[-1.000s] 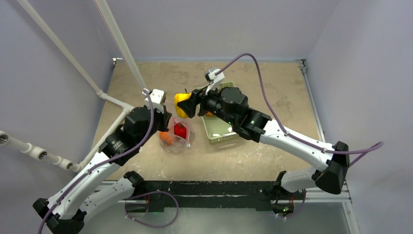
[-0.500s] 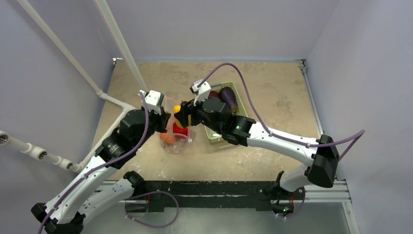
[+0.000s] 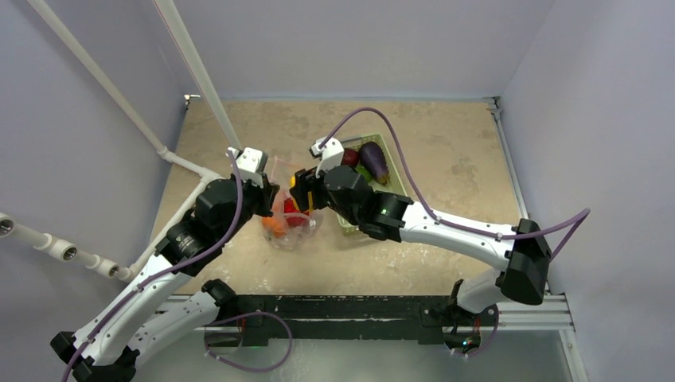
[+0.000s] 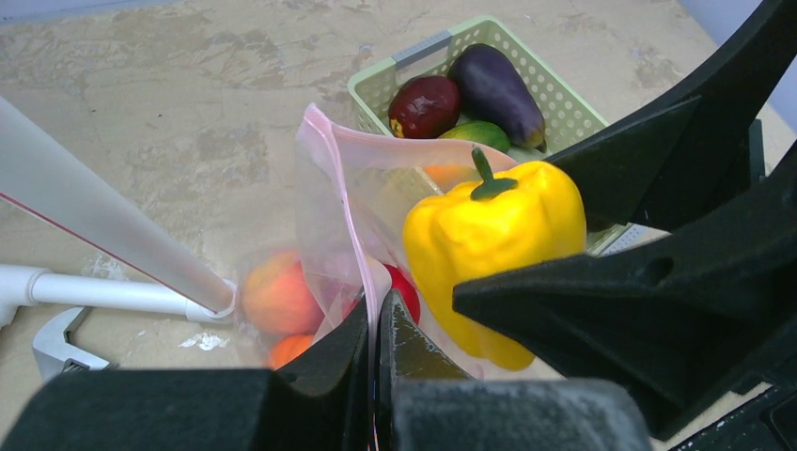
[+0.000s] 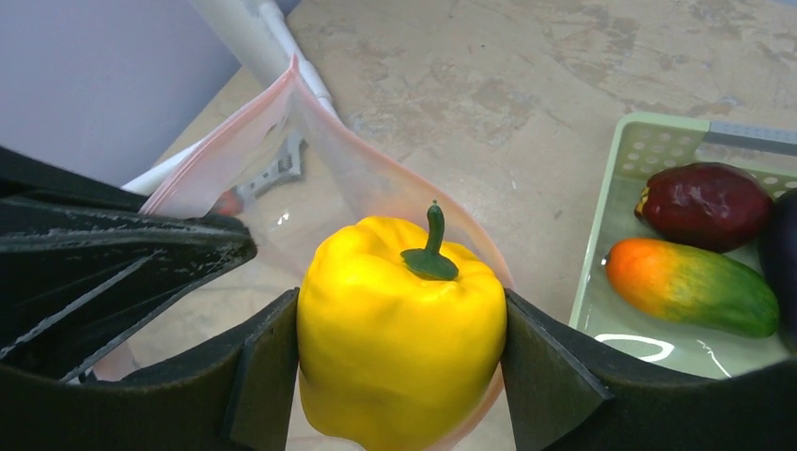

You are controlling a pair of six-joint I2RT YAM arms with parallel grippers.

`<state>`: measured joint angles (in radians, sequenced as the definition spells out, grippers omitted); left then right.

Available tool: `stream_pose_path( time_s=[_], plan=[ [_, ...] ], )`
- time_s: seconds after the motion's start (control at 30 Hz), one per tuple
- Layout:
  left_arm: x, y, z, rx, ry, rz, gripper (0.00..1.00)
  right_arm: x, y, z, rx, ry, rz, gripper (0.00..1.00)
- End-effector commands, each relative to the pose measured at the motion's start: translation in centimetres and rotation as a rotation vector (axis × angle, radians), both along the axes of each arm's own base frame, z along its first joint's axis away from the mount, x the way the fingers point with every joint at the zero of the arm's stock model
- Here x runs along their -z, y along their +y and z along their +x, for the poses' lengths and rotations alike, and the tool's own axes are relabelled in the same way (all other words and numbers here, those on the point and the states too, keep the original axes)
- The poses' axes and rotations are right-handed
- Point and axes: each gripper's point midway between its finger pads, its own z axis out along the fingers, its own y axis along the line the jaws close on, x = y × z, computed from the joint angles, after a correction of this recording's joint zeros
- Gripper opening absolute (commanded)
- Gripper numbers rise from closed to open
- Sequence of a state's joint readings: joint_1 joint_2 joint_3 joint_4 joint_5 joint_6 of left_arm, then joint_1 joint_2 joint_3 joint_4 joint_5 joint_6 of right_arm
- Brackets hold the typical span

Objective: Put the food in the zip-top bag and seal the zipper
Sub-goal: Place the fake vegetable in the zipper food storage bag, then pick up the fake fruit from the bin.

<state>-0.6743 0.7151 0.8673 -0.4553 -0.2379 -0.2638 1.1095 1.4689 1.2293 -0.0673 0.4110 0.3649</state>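
Note:
My left gripper (image 4: 379,324) is shut on the pink zipper (image 4: 343,211) edge of the clear zip-top bag (image 4: 324,178), holding its mouth up and open. Inside the bag lie a peach (image 4: 277,296), a red pepper (image 4: 407,291) and an orange fruit (image 4: 287,349). The right gripper (image 5: 399,348) is opening around a yellow pepper (image 5: 399,319), stem up, in the bag's mouth (image 5: 235,141) just right of the left fingers (image 5: 122,254). From above, the two grippers meet over the bag (image 3: 288,227).
The pale green basket (image 3: 350,215) stands right of the bag, under the right arm. It holds a purple eggplant (image 4: 496,85), a dark plum (image 5: 705,202) and an orange-green fruit (image 5: 691,287). A white pipe (image 4: 85,225) slants past the bag on the left.
The right gripper carried the yellow pepper down into the bag's mouth. The left gripper kept its hold on the bag edge.

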Motion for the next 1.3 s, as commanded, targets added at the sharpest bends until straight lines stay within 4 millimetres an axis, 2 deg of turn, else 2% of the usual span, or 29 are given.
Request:
stream_pose_path(
  time_s=[0.0,0.13,0.17,0.43,0.57,0.77,1.03,1.27],
  plan=[
    [-1.1,-0.2,0.3,0.012,-0.049,-0.011,0.0,-2.5,1.5,-0.2,-0.012,-0.044,0.051,0.74],
    [-1.1,-0.2,0.3,0.012,-0.05,-0.011,0.0,-3.2,2.3,-0.5,-0.03,-0.057,0.064,0.96],
    [-1.1,-0.2,0.3,0.011,-0.05,-0.011,0.0,-3.4,2.4,-0.5,-0.029,-0.059,0.068,0.99],
    [-1.1,-0.2,0.3,0.009,-0.05,-0.01,0.0,-5.3,1.0,-0.4,0.025,-0.07,0.115,0.99],
    [-1.1,-0.2,0.3,0.01,-0.05,-0.01,0.0,-6.1,-0.4,-0.6,0.062,-0.056,0.14,0.99],
    [-1.1,-0.1,0.3,0.008,-0.051,-0.01,0.0,-6.4,-3.2,0.3,0.196,-0.036,0.149,0.99],
    [-1.2,-0.1,0.3,0.006,-0.052,-0.011,0.0,-4.1,-7.8,3.5,0.347,0.063,0.125,0.96],
    [-1.3,-0.1,0.2,0.011,-0.056,-0.013,0.0,0.6,-11.5,5.4,0.466,0.167,0.013,0.94]
  ],
)
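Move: The yellow pepper is already gripped by the right hand inside the bag's open mouth. The bag's bottom lies about 18 cm below that hand, some 2 cm left and 1 cm back. In it, the red fruit sits 3 cm ahead and 3 cm left of the right hand, the orange fruit 8 cm left and level. The basket's middle is 12 cm ahead and 17 cm right. From the left hand, the bag's bottom is 4 cm right, 1 cm ahead, 18 cm below. Leftward by only about 2 cm, the right hand opens its fingers nearly full and lets go of the yellow pepper over the bag. It then lifts some 4 cm out of the mouth and swings right and forward towards the basket, about 10 cm right of its start, sinking again as it turns clockwise some 25 degrees. The left hand stays put, still pinching the bag's rim. ##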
